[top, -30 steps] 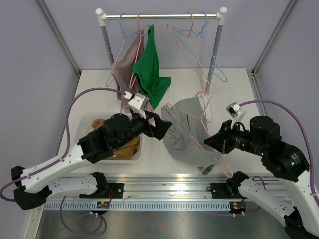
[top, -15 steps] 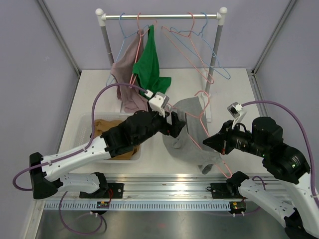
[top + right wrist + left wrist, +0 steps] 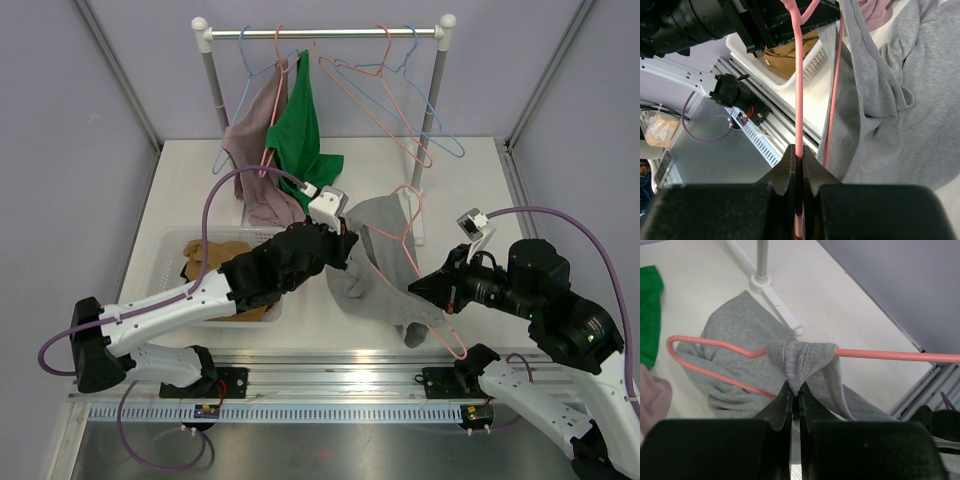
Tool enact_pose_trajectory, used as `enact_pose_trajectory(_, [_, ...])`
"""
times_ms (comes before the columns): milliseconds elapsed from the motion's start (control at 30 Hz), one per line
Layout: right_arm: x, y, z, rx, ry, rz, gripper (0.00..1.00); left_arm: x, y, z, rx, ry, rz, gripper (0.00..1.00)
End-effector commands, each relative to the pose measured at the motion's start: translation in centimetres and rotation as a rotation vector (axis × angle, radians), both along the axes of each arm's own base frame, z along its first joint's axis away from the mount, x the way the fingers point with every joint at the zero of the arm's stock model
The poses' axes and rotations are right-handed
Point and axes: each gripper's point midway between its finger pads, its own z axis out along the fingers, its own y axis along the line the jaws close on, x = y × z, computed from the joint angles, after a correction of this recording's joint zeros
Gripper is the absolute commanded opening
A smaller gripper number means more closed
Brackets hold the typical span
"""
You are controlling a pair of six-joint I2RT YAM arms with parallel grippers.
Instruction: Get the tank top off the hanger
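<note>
The grey tank top (image 3: 372,280) lies on the table, still threaded on a pink wire hanger (image 3: 408,245). My left gripper (image 3: 349,244) is shut on the tank top's strap (image 3: 800,357), pinching the fabric where it drapes over the hanger's wire (image 3: 880,354). The left gripper (image 3: 796,390) has its jaws pressed together with grey cloth between the tips. On the right, my right gripper (image 3: 416,288) is shut on the hanger's lower wire (image 3: 798,100); this gripper (image 3: 799,156) sits at the right edge of the tank top's body (image 3: 895,95).
A clothes rack (image 3: 322,33) stands at the back with a green garment (image 3: 300,135), a mauve garment (image 3: 252,150) and bare wire hangers (image 3: 400,95). A white basket (image 3: 172,262) with brown clothing sits at the left. The rack's foot (image 3: 761,279) is near the tank top.
My left arm reached right to the tank top, and its jaws went from open to shut on the strap. The right gripper kept its hold on the hanger.
</note>
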Motion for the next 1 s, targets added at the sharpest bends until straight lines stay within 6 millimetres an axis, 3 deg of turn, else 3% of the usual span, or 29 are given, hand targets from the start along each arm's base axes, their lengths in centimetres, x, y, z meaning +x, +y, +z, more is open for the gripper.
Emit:
enact_pose_trajectory(0, [-0.3, -0.4, -0.6, -0.050, -0.057, 0.039, 0.00, 2.1, 3.4, 2.8, -0.044, -0.033, 0.225, 0.00])
enact_pose_trajectory(67, [-1.6, -0.4, -1.8, -0.072, -0.035, 0.108, 0.00, 3.3, 7.2, 2.7, -0.041, -0.030, 0.423, 0.00])
enact_pose_trajectory(133, [-3.3, -0.4, -3.1, -0.093, -0.013, 0.189, 0.00, 3.7, 10.5, 1.3, 0.019, -0.011, 0.548, 0.00])
enact_pose_trajectory(200, [-6.0, -0.2, -2.5, -0.039, -0.045, 0.312, 0.00, 4.1, 14.0, 0.5, 0.016, 0.016, 0.659, 0.00])
enact_pose_trajectory(300, [-8.6, -0.1, -0.6, 0.068, -0.146, 0.424, 0.00, 4.2, 16.0, -0.2, -0.021, 0.046, 0.667, 0.00])
enact_pose_trajectory(367, [-9.4, -0.2, 0.5, 0.117, -0.223, 0.444, 0.00, 3.8, 15.5, -0.4, -0.024, 0.050, 0.605, 0.00])
enact_pose_trajectory(433, [-9.0, -0.2, 1.5, 0.145, -0.296, 0.425, 0.00, 3.3, 15.0, -0.4, -0.044, 0.054, 0.551, 0.00])
enact_pose_trajectory(533, [-7.5, -0.3, 2.5, 0.163, -0.389, 0.350, 0.00, 1.9, 13.0, -0.2, -0.082, 0.065, 0.397, 0.00])
enact_pose_trajectory(667, [-4.3, -0.6, 3.7, 0.196, -0.461, 0.181, 0.00, -1.6, 9.9, 0.6, -0.192, 0.087, 0.127, 0.00])
enact_pose_trajectory(700, [-4.2, -0.3, 4.7, 0.226, -0.508, 0.190, 0.00, -2.2, 9.4, 1.6, -0.240, 0.068, 0.083, 0.00])
enact_pose_trajectory(767, [-5.2, 0.7, 4.6, 0.243, -0.543, 0.294, 0.00, -3.3, 9.6, 1.9, -0.284, 0.071, 0.048, 0.00])
enact_pose_trajectory(867, [-6.2, 1.6, 6.2, 0.293, -0.605, 0.397, 0.00, -3.4, 10.7, 2.3, -0.299, 0.062, 0.079, 0.00])
enact_pose_trajectory(967, [-4.6, 2.0, 7.9, 0.324, -0.616, 0.336, 0.00, -3.5, 11.1, 1.1, -0.258, 0.079, 0.087, 0.00])
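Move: The left fingers already pinch the grey tank top's strap over the pink hanger, whose free shoulder end is roughly 5 cm ahead and 5 cm left of them. The white basket is some 28 cm left and 2 cm ahead, about 22 cm lower; the shirt's body spreads about 10 cm ahead, 7 cm right and 25 cm below. From the right hand, which holds the hanger's other shoulder, the pinched strap is about 10 cm ahead and 13 cm left, nearly level. The left hand keeps its pinch and draws the strap quickly to the left, about 14 cm, swinging some 30 degrees counter-clockwise, then pulls back about 6 cm and eases a couple of centimetres right as the swing mostly unwinds. Against it the right hand, still gripping the hanger, dips and draws back about 7 cm, away from the strap, then rises and comes a little forward again, its wrist turning counter-clockwise and tilting the fingers up. ##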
